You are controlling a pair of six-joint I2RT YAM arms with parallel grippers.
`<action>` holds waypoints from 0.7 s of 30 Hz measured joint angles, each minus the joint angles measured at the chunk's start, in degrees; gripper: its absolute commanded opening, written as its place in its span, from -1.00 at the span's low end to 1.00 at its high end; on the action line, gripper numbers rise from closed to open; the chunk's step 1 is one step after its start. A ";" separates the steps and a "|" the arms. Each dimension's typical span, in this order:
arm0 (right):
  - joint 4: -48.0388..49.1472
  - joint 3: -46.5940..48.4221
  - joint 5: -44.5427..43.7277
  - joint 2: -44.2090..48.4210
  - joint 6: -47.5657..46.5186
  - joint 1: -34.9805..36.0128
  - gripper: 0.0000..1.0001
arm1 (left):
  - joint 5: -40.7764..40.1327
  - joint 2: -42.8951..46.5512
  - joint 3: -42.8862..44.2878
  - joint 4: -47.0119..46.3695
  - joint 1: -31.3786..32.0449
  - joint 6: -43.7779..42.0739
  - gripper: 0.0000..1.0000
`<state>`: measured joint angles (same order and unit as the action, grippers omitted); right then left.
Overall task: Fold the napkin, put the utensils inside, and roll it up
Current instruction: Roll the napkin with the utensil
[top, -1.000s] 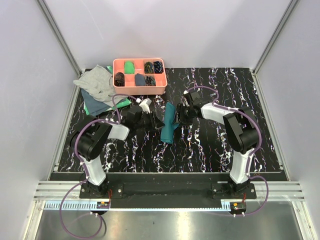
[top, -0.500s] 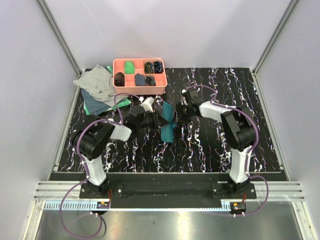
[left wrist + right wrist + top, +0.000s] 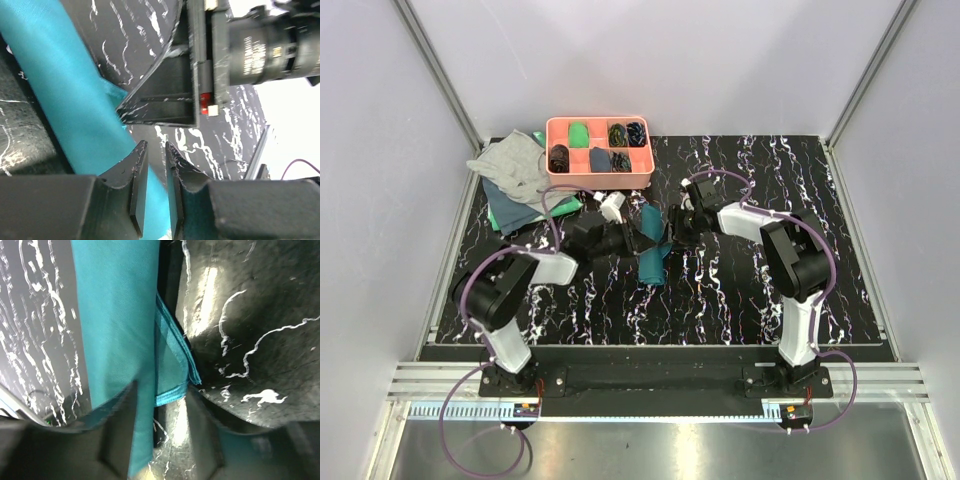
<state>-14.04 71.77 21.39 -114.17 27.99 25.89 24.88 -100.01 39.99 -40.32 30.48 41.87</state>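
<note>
The teal napkin (image 3: 652, 255) lies rolled into a slim tube on the black marbled mat, running from far to near. Its roll fills the left wrist view (image 3: 65, 90) and the right wrist view (image 3: 115, 315). The utensils are hidden. My left gripper (image 3: 638, 240) sits at the roll's left side; its jaws (image 3: 155, 150) stand a narrow slit apart with teal cloth showing behind it. My right gripper (image 3: 670, 228) is at the middle of the roll's right side. Its jaws (image 3: 162, 390) stand apart, astride the roll's edge and a loose hemmed corner (image 3: 172, 370).
A salmon tray (image 3: 598, 180) with compartments of rolled cloths stands at the back. A light grey cloth (image 3: 510, 165) lies on a darker one (image 3: 510, 212) at the back left. The right arm's wrist and camera (image 3: 260, 45) loom close across the roll from my left gripper.
Both grippers have closed in on the roll, the left moving right and the right moving left. The roll has shifted slightly to the left.
</note>
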 measured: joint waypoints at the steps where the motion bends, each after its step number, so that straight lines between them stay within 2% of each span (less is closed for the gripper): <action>1: 0.04 -0.11 0.31 0.22 -0.13 0.02 0.37 | -0.02 1.01 -0.37 0.17 -0.28 -0.02 -0.53; 2: 0.02 -0.31 0.66 0.61 -0.13 0.07 0.49 | -0.04 2.14 -0.90 0.33 -0.74 -0.04 -0.53; 3: -0.13 -0.63 0.55 1.27 -0.31 0.09 0.71 | -0.07 3.30 -1.51 0.48 -1.44 -0.02 -0.53; 5: -0.92 -1.70 0.42 2.84 -0.42 0.11 0.96 | -0.07 5.31 -2.75 0.94 -3.32 -0.04 -0.52; 10: -2.95 -2.73 -0.76 4.94 -0.94 0.09 0.99 | -0.15 9.33 -5.31 3.43 -6.91 -1.11 -0.50; 21: -2.82 1.09 2.21 1.53 0.76 -0.02 1.00 | -0.28 14.69 -7.34 8.13 -7.15 -3.69 -0.50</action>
<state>-16.86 72.86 23.59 -112.64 28.75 25.87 24.60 -85.32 32.64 -32.18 23.33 38.17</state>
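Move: The rolled napkin lies lengthwise ahead-to-back, its middle about 2 cm right of the left hand, level with it and some 6 cm below. From the right hand that middle is about 4 cm left, 1 cm back and 1 cm lower. The napkin's loose flap sticks out on the roll's right side, about 5 cm right of the left hand and 1 cm back, 7 cm down; from the right hand it is 1 cm left, 1 cm back and 2 cm below. The rolled napkin is left by the left hand, already clear above it, which draws off about 6 cm to the left and rises 2 cm, fingers staying nearly shut. By the roll's flap side, the right hand lifts 1.5 cm while drawing back as far and spreads its half-open fingers wide; staying raised, it then eases about 1 cm forward and left again, back towards the roll. ##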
